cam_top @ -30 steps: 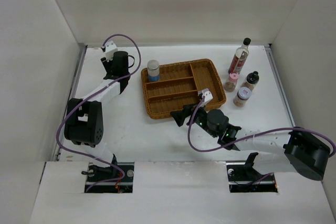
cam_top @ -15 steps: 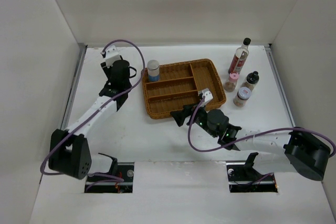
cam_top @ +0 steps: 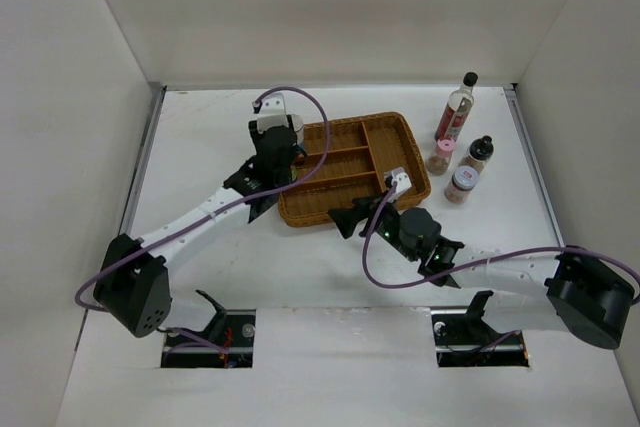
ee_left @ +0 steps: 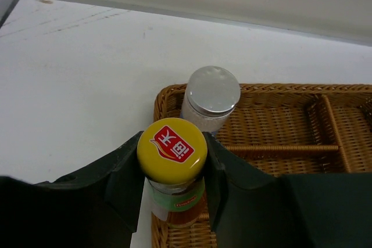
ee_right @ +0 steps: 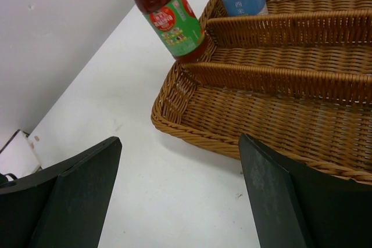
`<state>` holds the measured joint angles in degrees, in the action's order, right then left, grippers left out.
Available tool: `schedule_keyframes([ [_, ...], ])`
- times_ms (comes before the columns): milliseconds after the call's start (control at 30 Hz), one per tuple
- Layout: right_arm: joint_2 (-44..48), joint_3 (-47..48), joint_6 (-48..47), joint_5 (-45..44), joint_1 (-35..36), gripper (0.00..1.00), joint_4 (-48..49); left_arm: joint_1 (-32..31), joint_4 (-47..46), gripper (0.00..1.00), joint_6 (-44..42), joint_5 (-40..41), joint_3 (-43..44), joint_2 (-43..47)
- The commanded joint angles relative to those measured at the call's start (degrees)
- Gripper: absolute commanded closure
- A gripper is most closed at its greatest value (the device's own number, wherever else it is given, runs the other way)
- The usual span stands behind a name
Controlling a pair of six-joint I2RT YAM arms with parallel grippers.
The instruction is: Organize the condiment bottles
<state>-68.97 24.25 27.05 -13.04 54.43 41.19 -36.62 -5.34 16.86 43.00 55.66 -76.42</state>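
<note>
My left gripper is shut on the yellow cap of a red sauce bottle with a green label. In the right wrist view the bottle hangs tilted over the left rim of the brown wicker tray. Just behind it the blue-labelled, white-lidded jar stands at the tray's back left corner. From above, the left gripper hides the bottle. My right gripper stands open and empty by the tray's front edge. Right of the tray stand a tall clear bottle, a pink-lidded shaker, a black-capped shaker and a red-labelled shaker.
The tray has long compartments running left to right and one cross compartment at its right end. White walls close the table at the back and on both sides. The left arm's purple cable loops above the tray's left end.
The left arm has swung right from the back left of the table to the tray's left end, still gripping the bottle. The right arm has hardly moved.
</note>
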Motion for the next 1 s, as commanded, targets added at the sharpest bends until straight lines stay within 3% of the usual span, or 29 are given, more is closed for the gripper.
schedule_keyframes([
  [0, 1.5, -0.3, 0.7, 0.3, -0.3, 0.12, 3.9, -0.7, -8.1, 0.83, -0.2, 0.9, 6.1, -0.3],
  [500, 1.4, -0.3, 0.7, 0.3, -0.4, 0.12, 4.0, -2.4, -12.6, 0.82, 0.1, -0.7, 4.0, -7.4],
  [900, 1.4, -0.5, 0.7, 0.0, -1.1, 0.12, 4.0, -3.3, -17.2, 0.7, 1.3, 0.3, -2.1, -10.2],
  [967, 1.5, -0.6, 0.7, 0.0, -1.2, 0.13, 4.0, -3.5, -17.2, 0.64, 1.3, 0.3, -2.5, -10.3],
])
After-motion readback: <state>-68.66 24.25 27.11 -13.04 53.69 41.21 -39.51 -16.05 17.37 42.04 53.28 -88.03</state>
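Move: The yellow-capped bottle hangs by its neck in the left hand, bound for the left end of the tray's middle row: about 2 cm ahead, 4 cm right, that floor some 23 cm below the hand. The white-bead jar stands about 10 cm ahead and 4 cm right, and the tray's middle lies some 2 cm ahead and 20 cm right. From the idle right hand the same spot is roughly 18 cm ahead, 15 cm left. The bottle, still pinched at its cap end, is carried to the right and a little forward by the left hand, then mostly straight down, about 6 cm in all, into the middle row just in front of the bead jar. The sinking eases off at the end; the fingers keep their hold and the wrist hardly turns. ##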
